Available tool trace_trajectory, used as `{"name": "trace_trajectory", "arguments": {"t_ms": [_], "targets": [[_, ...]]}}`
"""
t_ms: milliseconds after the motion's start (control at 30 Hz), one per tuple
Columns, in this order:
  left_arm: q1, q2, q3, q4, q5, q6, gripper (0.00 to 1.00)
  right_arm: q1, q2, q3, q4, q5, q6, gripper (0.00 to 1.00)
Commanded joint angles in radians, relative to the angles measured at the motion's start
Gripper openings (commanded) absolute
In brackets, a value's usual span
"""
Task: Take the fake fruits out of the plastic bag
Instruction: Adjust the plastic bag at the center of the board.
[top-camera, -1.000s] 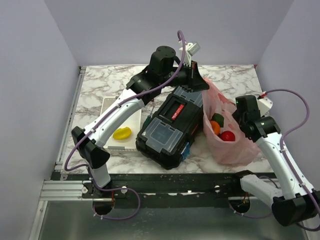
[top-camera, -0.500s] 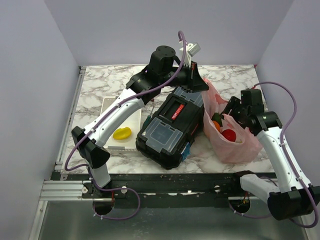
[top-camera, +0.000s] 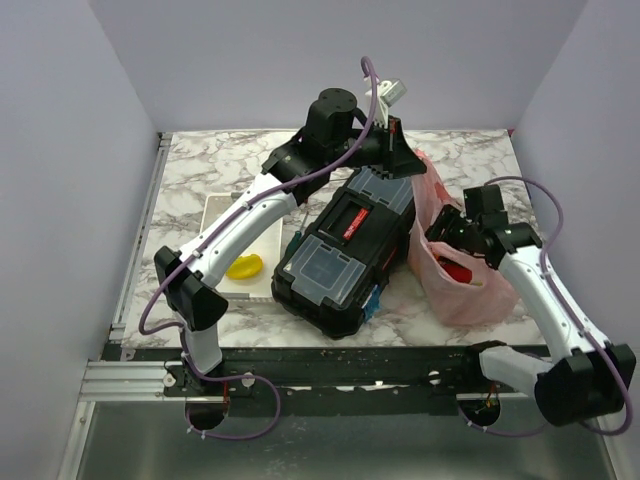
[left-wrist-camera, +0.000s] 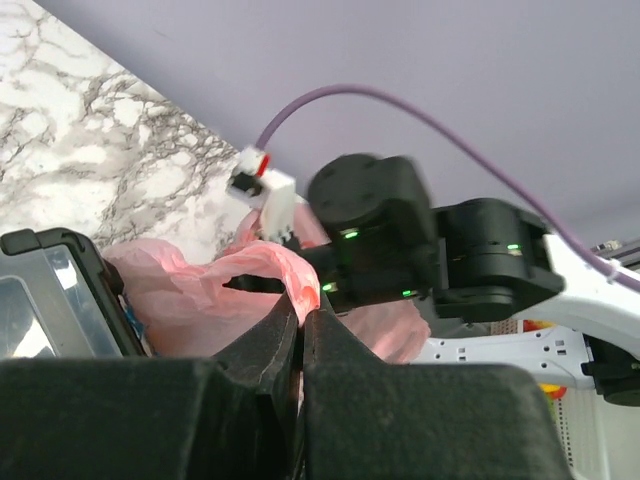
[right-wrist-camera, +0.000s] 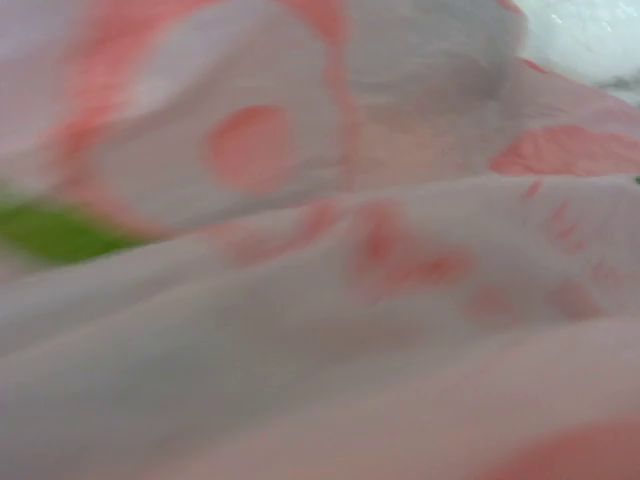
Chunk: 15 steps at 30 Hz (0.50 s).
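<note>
The pink plastic bag (top-camera: 472, 292) lies right of the toolbox, its mouth facing up and left. My left gripper (top-camera: 399, 150) holds its upper edge raised; in the left wrist view the left gripper (left-wrist-camera: 303, 310) is shut on a fold of pink film (left-wrist-camera: 290, 270). My right gripper (top-camera: 441, 236) reaches into the bag's mouth, and its fingers are not clear there. A red fake fruit (top-camera: 460, 271) shows inside the bag just below it. The right wrist view is filled by blurred pink film (right-wrist-camera: 380, 300), with a green patch (right-wrist-camera: 50, 232) at the left; no fingers show.
A black toolbox (top-camera: 345, 250) stands mid-table, touching the bag's left side. A white tray (top-camera: 222, 215) left of it holds a yellow fruit (top-camera: 244, 266). Grey walls close in the table at the back and sides.
My right gripper has swung left from the bag's right side into its mouth, covering the orange and green fruits. The left gripper still holds the bag's edge and has barely moved.
</note>
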Motion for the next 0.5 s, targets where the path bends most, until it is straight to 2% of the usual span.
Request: {"name": "trace_trajectory", "arguments": {"t_ms": [0, 133, 200, 267, 467], "targets": [[0.009, 0.029, 0.044, 0.080, -0.029, -0.008, 0.00, 0.002, 0.046, -0.052, 0.010, 0.214, 0.158, 0.66], [0.011, 0.081, 0.109, 0.069, -0.024, -0.006, 0.00, 0.002, 0.028, -0.060, -0.047, 0.456, 0.219, 0.72], [0.013, 0.107, 0.143, 0.046, -0.022, -0.003, 0.00, 0.003, 0.037, -0.070, -0.080, 0.514, 0.246, 0.81], [0.014, 0.124, 0.165, 0.030, -0.020, 0.001, 0.00, 0.003, 0.056, -0.090, -0.093, 0.515, 0.268, 0.90], [0.024, 0.121, 0.166, 0.031, -0.020, 0.003, 0.00, 0.002, 0.097, -0.164, -0.085, 0.442, 0.321, 0.92]]}}
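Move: The bag's body stands some 8 cm right of the right hand, about 7 cm back and 9 cm below; the red fruit in its open mouth lies roughly 7 cm right, 3 cm back and 12 cm down. The black toolbox is about 21 cm to that hand's left, 2 cm farther out and 12 cm below. From the left hand, already pinching the far rim, the bag's body lies roughly 18 cm right, 9 cm back and 33 cm down. The right hand dips into the mouth of the bag, then sweeps about 7 cm right towards the red fruit and sinks again, some 6 cm lower in all, turning roughly 25 degrees clockwise while its half-open fingers spread nearly wide, close against the thin film. Meanwhile the left hand keeps its shut pinch on the far rim and draws it about 3 cm forward and 2 cm right, away from the toolbox. ##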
